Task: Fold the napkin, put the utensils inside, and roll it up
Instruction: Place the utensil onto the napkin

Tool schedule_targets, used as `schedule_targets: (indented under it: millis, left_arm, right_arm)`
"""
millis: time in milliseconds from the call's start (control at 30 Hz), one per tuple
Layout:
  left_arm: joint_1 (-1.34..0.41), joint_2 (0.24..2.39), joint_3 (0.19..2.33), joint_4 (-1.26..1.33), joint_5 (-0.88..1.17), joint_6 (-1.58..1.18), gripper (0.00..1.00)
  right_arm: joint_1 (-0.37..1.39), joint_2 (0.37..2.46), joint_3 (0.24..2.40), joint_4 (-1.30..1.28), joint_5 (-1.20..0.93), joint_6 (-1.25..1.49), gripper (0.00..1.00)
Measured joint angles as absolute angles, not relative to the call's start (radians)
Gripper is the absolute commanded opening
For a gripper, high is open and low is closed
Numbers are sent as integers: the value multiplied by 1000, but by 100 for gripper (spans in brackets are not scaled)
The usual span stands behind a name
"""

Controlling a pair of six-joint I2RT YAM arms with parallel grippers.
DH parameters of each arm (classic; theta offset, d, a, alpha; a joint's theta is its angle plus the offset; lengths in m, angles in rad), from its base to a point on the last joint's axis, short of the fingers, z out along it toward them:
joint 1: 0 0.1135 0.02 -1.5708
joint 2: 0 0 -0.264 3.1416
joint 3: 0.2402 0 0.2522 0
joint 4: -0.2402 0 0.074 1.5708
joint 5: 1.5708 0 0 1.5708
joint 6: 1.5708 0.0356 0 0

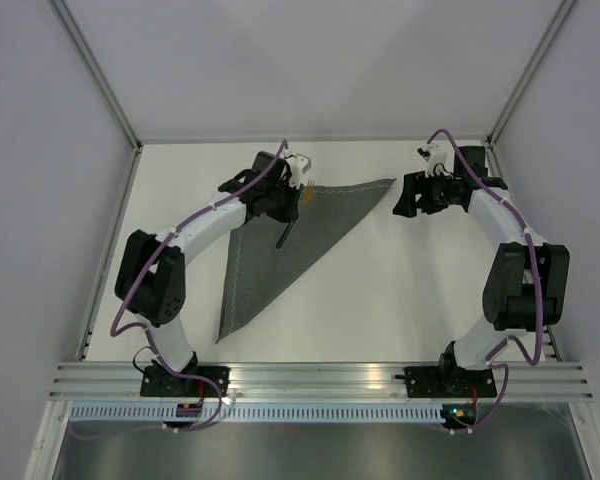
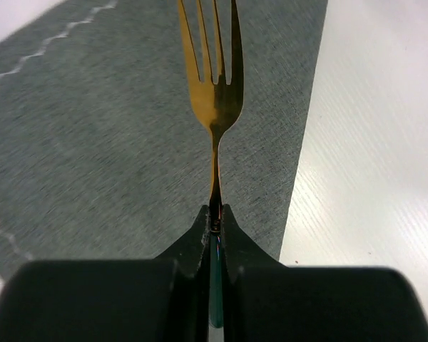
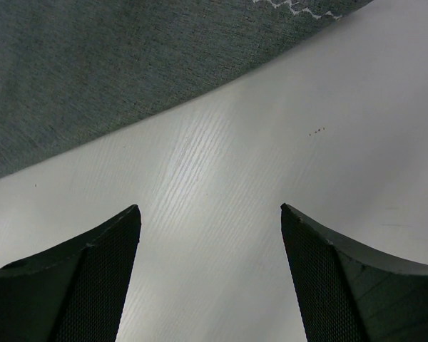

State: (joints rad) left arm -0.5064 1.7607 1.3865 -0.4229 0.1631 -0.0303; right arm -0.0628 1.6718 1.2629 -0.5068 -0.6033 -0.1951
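Observation:
The dark grey napkin (image 1: 265,255) lies folded into a triangle on the white table (image 1: 400,290). My left gripper (image 1: 288,205) hovers over the napkin's upper edge and is shut on a gold fork with a dark green handle (image 1: 284,233). In the left wrist view the fork (image 2: 215,100) sticks out from the shut gripper (image 2: 215,217), tines pointing away over the napkin (image 2: 93,142). My right gripper (image 1: 405,195) is open and empty just right of the napkin's right corner. In the right wrist view it (image 3: 210,221) is over bare table, with the napkin's edge (image 3: 114,64) beyond it.
White walls and a metal frame enclose the table on the left, back and right. An aluminium rail (image 1: 320,380) carrying both arm bases runs along the near edge. No other utensils show in these views.

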Motion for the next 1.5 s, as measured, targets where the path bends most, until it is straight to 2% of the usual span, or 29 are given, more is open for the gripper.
schedule_targets:
  millis: [400,1500]
  left_arm:
    - [-633,2017,1511,-526,271,122,2]
    - [-642,2091,1512,-539,241,102,2]
  right_arm:
    - [-63,1639,1263,-517,-577,-213,85]
    - [-64,1639,1257,-517,-579,-211,85]
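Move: The left hand already holds the fork by the top of its handle, above the napkin. Its place, just inside the diagonal fold, lies about 5 cm back, 6 cm to the right and some 12 cm below. The napkin's far right corner is roughly 13 cm ahead and 24 cm right, its far left corner about 12 cm ahead and 13 cm left. From the right hand the fork's place lies about 24 cm left and 6 cm back. The left hand lowers the pinched fork about 11 cm to the napkin, at first also slanting some 6 cm right and 5 cm back towards the diagonal fold, while it turns nearly 20 degrees clockwise to bring the fork in line with that edge. It then sinks almost straight down over the last few centimetres, fingers tipping steeper, and stays there with the grip still shut on the handle as the fork comes to rest on the cloth. ##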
